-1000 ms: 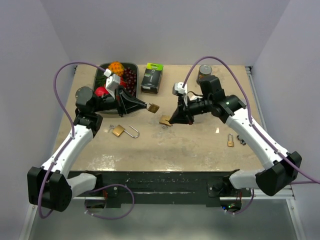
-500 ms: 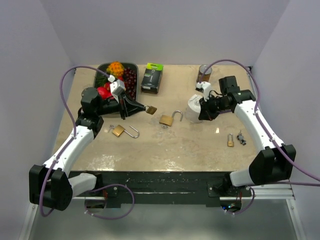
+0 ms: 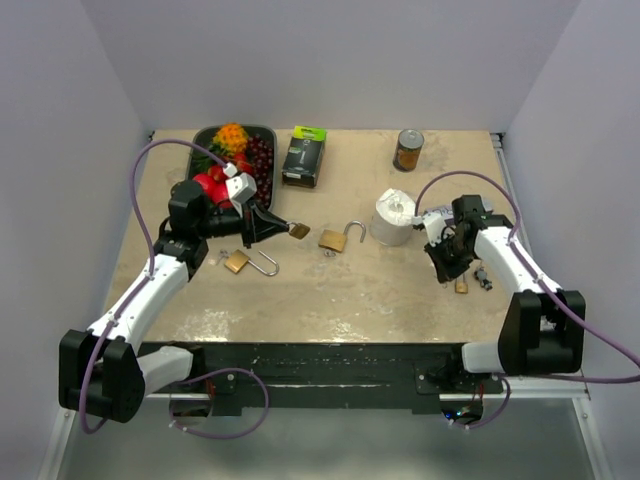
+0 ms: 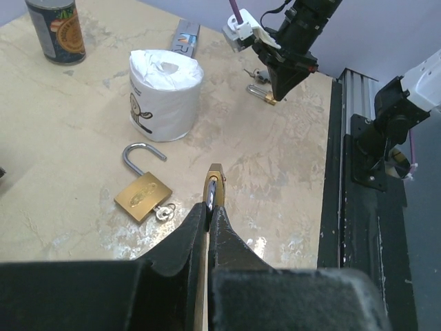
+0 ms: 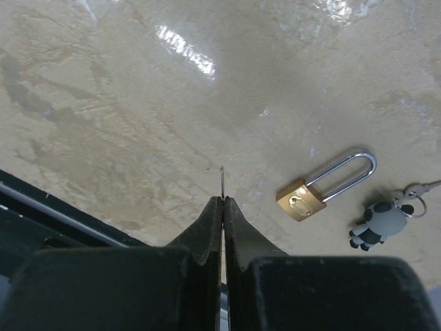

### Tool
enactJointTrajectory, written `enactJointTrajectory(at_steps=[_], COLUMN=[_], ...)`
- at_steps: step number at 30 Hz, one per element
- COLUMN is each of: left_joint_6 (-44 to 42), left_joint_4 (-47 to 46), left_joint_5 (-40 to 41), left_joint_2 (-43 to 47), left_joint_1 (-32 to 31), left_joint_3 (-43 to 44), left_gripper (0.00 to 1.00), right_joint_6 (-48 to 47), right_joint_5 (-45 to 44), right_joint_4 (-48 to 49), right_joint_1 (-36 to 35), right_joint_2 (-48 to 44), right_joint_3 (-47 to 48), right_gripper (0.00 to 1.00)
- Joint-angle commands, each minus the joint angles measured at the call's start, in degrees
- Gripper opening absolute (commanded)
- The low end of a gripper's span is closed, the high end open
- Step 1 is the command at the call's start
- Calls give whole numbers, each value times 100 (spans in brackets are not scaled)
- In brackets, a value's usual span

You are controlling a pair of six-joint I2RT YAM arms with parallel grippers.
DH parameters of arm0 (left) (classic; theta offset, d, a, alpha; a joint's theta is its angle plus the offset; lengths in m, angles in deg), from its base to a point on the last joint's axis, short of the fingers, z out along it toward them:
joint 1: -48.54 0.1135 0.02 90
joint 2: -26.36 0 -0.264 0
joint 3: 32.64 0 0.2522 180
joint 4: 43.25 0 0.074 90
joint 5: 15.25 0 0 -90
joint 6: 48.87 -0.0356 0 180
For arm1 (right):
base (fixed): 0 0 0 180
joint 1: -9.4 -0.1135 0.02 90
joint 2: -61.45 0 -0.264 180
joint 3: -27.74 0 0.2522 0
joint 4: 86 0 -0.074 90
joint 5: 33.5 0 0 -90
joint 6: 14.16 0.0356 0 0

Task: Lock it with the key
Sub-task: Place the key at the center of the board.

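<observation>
My left gripper [image 3: 285, 228] [image 4: 209, 207] is shut on a brass padlock [image 3: 299, 231] [image 4: 216, 185], held edge-on above the table left of centre. My right gripper [image 3: 447, 272] [image 5: 222, 200] is shut on a thin key [image 5: 222, 178], whose blade pokes out past the fingertips, low over the table at the right. Just beside it lies a small closed brass padlock [image 3: 461, 285] [image 5: 302, 199] with a panda key charm [image 3: 483, 278] [image 5: 381, 224]. An open padlock [image 3: 333, 240] [image 4: 142, 196] with a key [image 4: 164, 212] in it lies at the centre.
Another open padlock [image 3: 238, 262] lies near the left arm. A toilet roll [image 3: 392, 217] [image 4: 165, 93] stands right of centre, with a can [image 3: 408, 150] [image 4: 58, 31] behind it. A dark box [image 3: 304, 155] and a fruit tray [image 3: 205, 140] sit at the back.
My right arm has swung from the central padlock out to the right and down beside the small padlock. The left gripper has drifted slightly lower, still holding its padlock.
</observation>
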Motion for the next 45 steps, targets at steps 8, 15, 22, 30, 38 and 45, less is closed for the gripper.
enactJointTrajectory(at_steps=[8,15,22,30,38,45], left_joint_6=[-783,-1125,-1205,-1003,902,2591], left_joint_4=[296,727,824,938,335,-354], left_joint_5=[11,20,-77,-104,678,828], left_joint_2=[120,243,147,-29,-582,-1136], left_joint_1=[-16,-16,-16,-261,-1369,-1405], left_joint_3=[53,79,115,159,247,448], left_gripper=[0,0,0,0,0,0], right_joint_6=[-109,-170,-56,-267,566,1841], right_joint_5=[-2,-107,-63,226,685,798], right_joint_4=[1111,1322,1437,813,855,1752], right_joint_1=[49,40,40,40,-854,-2550], right_joint_2=[604,816,816,123,-476,-766], right_joint_3=[-296,-594,-630,-77,1136,1453], right_gripper=[0,0,37,61,74,79])
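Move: Just right of the arms' middle, the right hand holds the key upright; its landing spot on bare table lies about 6 cm below, 1 cm ahead and 1 cm right. At table height the closed padlock is 3 cm ahead, 6 cm right; the keychain 4 cm ahead, 12 cm right. The paper roll stands 17 cm ahead, 9 cm left. From the left hand, that spot is some 35 cm right, 3 cm back, 24 cm down; the big open padlock is 10 cm ahead, 10 cm right. Sinking about 6 cm almost straight down, the right hand sets the key on the table, opens wide to let go, then rises fast and swings left and somewhat forward towards the left hand, its fingers tipping forward and left some 30 degrees. The left hand, keeping its pinch on the small padlock, eases down, then sweeps right, down and back, rolling about its fingers. ##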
